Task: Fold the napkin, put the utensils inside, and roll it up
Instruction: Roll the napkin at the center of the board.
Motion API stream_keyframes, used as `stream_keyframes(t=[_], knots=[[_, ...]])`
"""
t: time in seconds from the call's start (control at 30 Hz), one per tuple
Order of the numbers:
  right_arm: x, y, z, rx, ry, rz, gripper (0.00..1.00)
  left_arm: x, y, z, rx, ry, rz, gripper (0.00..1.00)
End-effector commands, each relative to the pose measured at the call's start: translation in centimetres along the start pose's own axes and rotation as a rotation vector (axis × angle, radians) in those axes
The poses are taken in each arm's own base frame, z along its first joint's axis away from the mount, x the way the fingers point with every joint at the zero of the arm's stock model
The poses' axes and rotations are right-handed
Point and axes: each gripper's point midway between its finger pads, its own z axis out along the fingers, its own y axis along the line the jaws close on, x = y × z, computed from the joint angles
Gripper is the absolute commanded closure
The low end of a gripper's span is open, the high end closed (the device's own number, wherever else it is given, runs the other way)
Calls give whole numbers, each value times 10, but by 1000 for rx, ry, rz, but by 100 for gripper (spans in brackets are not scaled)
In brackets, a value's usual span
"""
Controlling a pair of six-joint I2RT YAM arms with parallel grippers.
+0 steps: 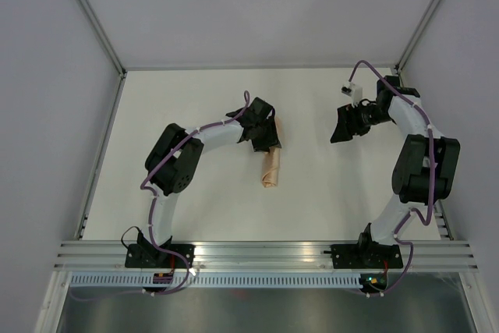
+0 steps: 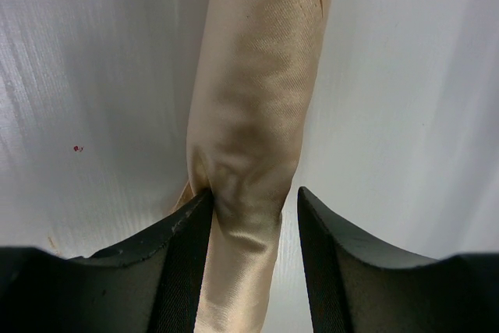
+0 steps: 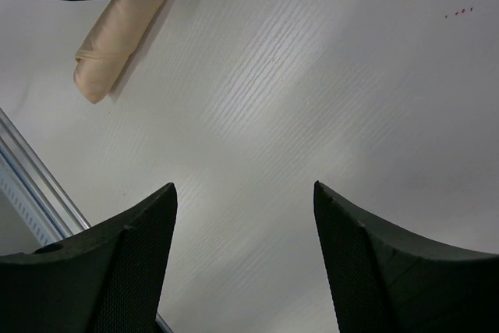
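Observation:
The napkin (image 1: 270,165) lies on the white table as a tight peach roll, pointing toward the near edge. My left gripper (image 1: 265,142) straddles the roll's middle. In the left wrist view the napkin (image 2: 257,99) runs up between the fingers of that gripper (image 2: 256,193): the left finger touches the cloth and a gap shows beside the right finger, so it is open around the roll. The utensils are hidden. My right gripper (image 1: 341,132) hovers open over bare table at the right, nothing between its fingers (image 3: 244,185). The roll's near end (image 3: 117,44) shows at the upper left of the right wrist view.
An aluminium rail (image 1: 265,253) runs along the near edge and also shows as the rail (image 3: 31,169) at the right wrist view's lower left. Grey walls close in the table on the left, back and right. Tiny red specks (image 2: 77,148) mark the tabletop.

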Motion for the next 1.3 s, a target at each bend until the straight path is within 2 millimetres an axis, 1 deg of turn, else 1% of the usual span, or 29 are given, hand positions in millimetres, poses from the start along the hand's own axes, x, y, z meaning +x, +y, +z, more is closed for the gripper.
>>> stream_keyframes(t=[0.0,0.03,0.07,0.17,0.2,0.27,0.33,0.37,0.4,0.5,0.57,0.73,0.83,1.03,1.17,1.27], knots=[[0,-3,4,-6,-7,2,25,25,45,-3,-175,84,38,45],[0,-4,4,-5,-6,6,27,24,44,-4,-175,81,41,45],[0,-3,4,-5,-5,3,33,22,42,-5,-173,73,44,45],[2,-4,7,-6,1,4,40,20,40,-6,-172,66,56,45],[3,-4,7,-6,2,5,44,21,39,-6,-172,67,62,45],[4,-5,8,-5,4,6,48,20,37,-6,-171,62,72,46],[5,-5,9,-4,6,4,50,20,37,-6,-173,61,84,46],[6,-6,8,0,8,4,51,19,36,-7,-173,58,87,47],[6,-6,9,-2,9,5,53,22,35,-7,-173,63,92,49],[7,-6,10,0,13,4,55,18,37,-8,-193,46,105,48],[8,-7,11,0,16,7,55,17,36,-10,-193,38,110,48],[9,-9,12,3,19,7,56,13,34,-13,-192,24,122,44],[12,-10,13,4,24,10,57,11,32,-15,-192,16,133,44],[14,-13,16,5,31,14,63,8,31,-20,-208,-1,140,43],[18,-14,19,4,41,17,68,6,30,-21,-227,-17,156,43],[20,-16,19,9,45,20,69,5,28,-23,-239,-22,167,44]])
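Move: The rolled napkin already lies between the left gripper's half-open fingers, running roughly forward and back. Its middle is about 2 cm behind the left hand and 1 cm below it. Its near end lies some 13 cm back and about 1 cm left of that hand, and its far end about 10 cm ahead and 4 cm right. From the right hand, the rolled napkin's middle is some 22 cm left, 1 cm back and 10 cm lower. Keep the left gripper low and half open astride the napkin roll, its left finger still against the cloth, and draw it about 2 cm left across the board, tilting the wrist some 10 degrees so the fingers point more steeply down. Meanwhile lower the empty right gripper nearly 3 cm over bare board and bring its fingers mostly shut. ##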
